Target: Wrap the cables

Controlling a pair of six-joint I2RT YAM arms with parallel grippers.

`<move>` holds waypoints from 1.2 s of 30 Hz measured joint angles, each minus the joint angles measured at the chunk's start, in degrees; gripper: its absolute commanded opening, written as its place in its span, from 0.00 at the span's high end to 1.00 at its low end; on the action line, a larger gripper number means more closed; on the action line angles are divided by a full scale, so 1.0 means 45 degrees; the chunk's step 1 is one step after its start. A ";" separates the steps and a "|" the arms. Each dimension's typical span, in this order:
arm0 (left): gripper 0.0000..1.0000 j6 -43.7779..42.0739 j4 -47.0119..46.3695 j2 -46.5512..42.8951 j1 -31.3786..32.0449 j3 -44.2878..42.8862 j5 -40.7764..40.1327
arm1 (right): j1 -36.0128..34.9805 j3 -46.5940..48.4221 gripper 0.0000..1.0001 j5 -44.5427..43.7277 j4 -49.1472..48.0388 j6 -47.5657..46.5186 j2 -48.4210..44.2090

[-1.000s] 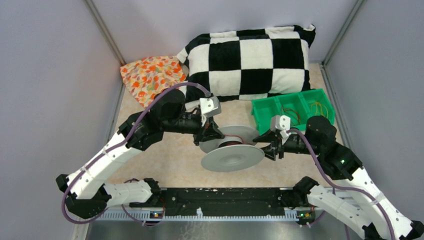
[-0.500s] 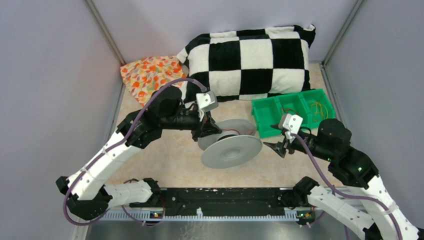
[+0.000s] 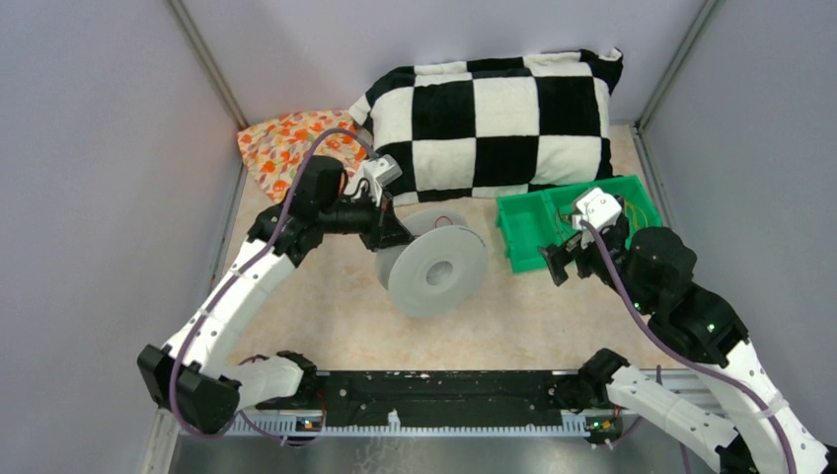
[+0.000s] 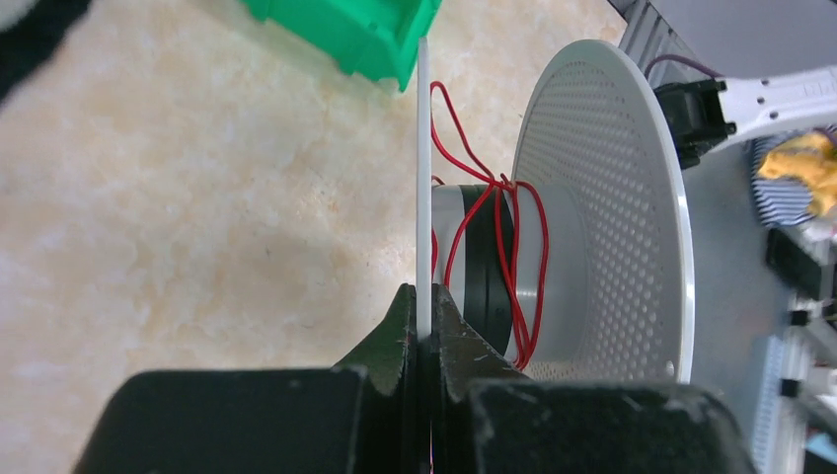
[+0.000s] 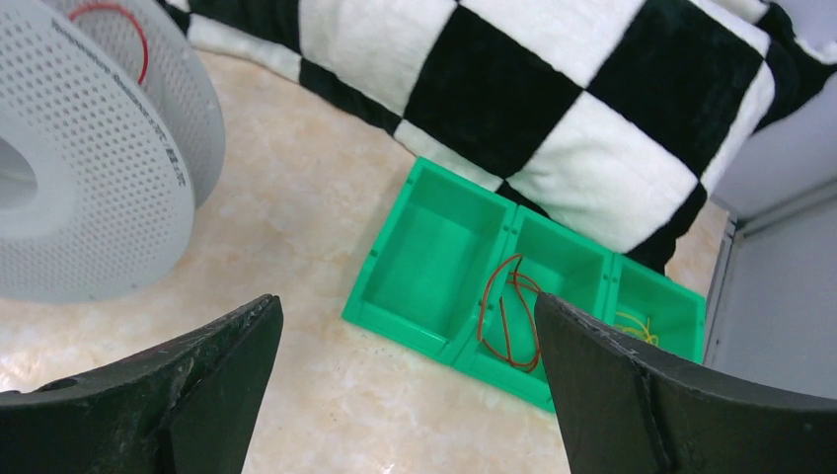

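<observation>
The grey spool stands on edge on the table, its perforated flange facing the camera. My left gripper is shut on the thin edge of its other flange. Red cables are looped loosely round the spool's hub. My right gripper is open and empty, above the table beside the green bin. In the right wrist view the bin holds reddish-brown cables in its middle compartment and yellow cables in the right one; the left compartment is empty.
A black-and-white checkered pillow lies at the back. An orange patterned cloth lies at the back left. Grey walls close in both sides. A black rail runs along the near edge between the arm bases.
My left gripper has tipped the spool from lying nearly flat to standing on edge and pulled it left. My right gripper has drawn back from the spool to the bin and opened.
</observation>
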State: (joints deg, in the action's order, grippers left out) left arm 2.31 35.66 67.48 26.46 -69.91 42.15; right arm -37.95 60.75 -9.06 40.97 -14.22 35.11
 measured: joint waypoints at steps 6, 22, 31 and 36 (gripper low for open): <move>1.00 0.2613 -0.2885 0.1719 -0.1282 0.2526 0.1511 | 0.0452 -0.0481 0.01 -0.0840 -0.0612 0.1549 0.0792; 1.00 0.8335 -0.9962 0.4804 -0.3065 0.5654 0.1797 | 0.5100 -0.0840 0.01 0.3580 -0.1666 0.4852 0.2890; 0.65 1.0132 -1.2245 0.6581 -0.3288 0.6130 0.1326 | 0.5115 -0.1083 0.01 0.3682 -0.1914 0.5527 0.3060; 0.61 1.0006 -1.2075 0.6615 -0.3385 0.6154 0.0787 | 0.5115 -0.1083 0.01 0.3492 -0.1860 0.5557 0.2997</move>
State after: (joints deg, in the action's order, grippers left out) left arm 47.33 -18.68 97.25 11.22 -42.22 45.69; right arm -14.94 55.88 6.66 32.60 10.79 48.60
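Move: The spool, already pinched by one flange in the left hand, goes to bare table about 8 cm ahead of that hand, 6 cm right and 23 cm below. Counted from that spot, the green bin's middle is some 31 cm right and 7 farther out; the checkered cushion is 26 cm farther out and 12 right. From the right hand, the red cable in the bin lies roughly 15 cm ahead, 9 right and 27 below, with the yellow cable 14 cm to its right and 2 farther out. The spool is lowered flatwise to the table by the left hand, which sinks about 20 cm while reaching some 11 cm forward, tipping the wrist well down and turning it counter-clockwise; only at the end do its fingers open around the lower flange. Meanwhile the right hand, empty and still wide open, eases forward and down towards the bin, tilting down and turning slightly clockwise, then waits above it. ##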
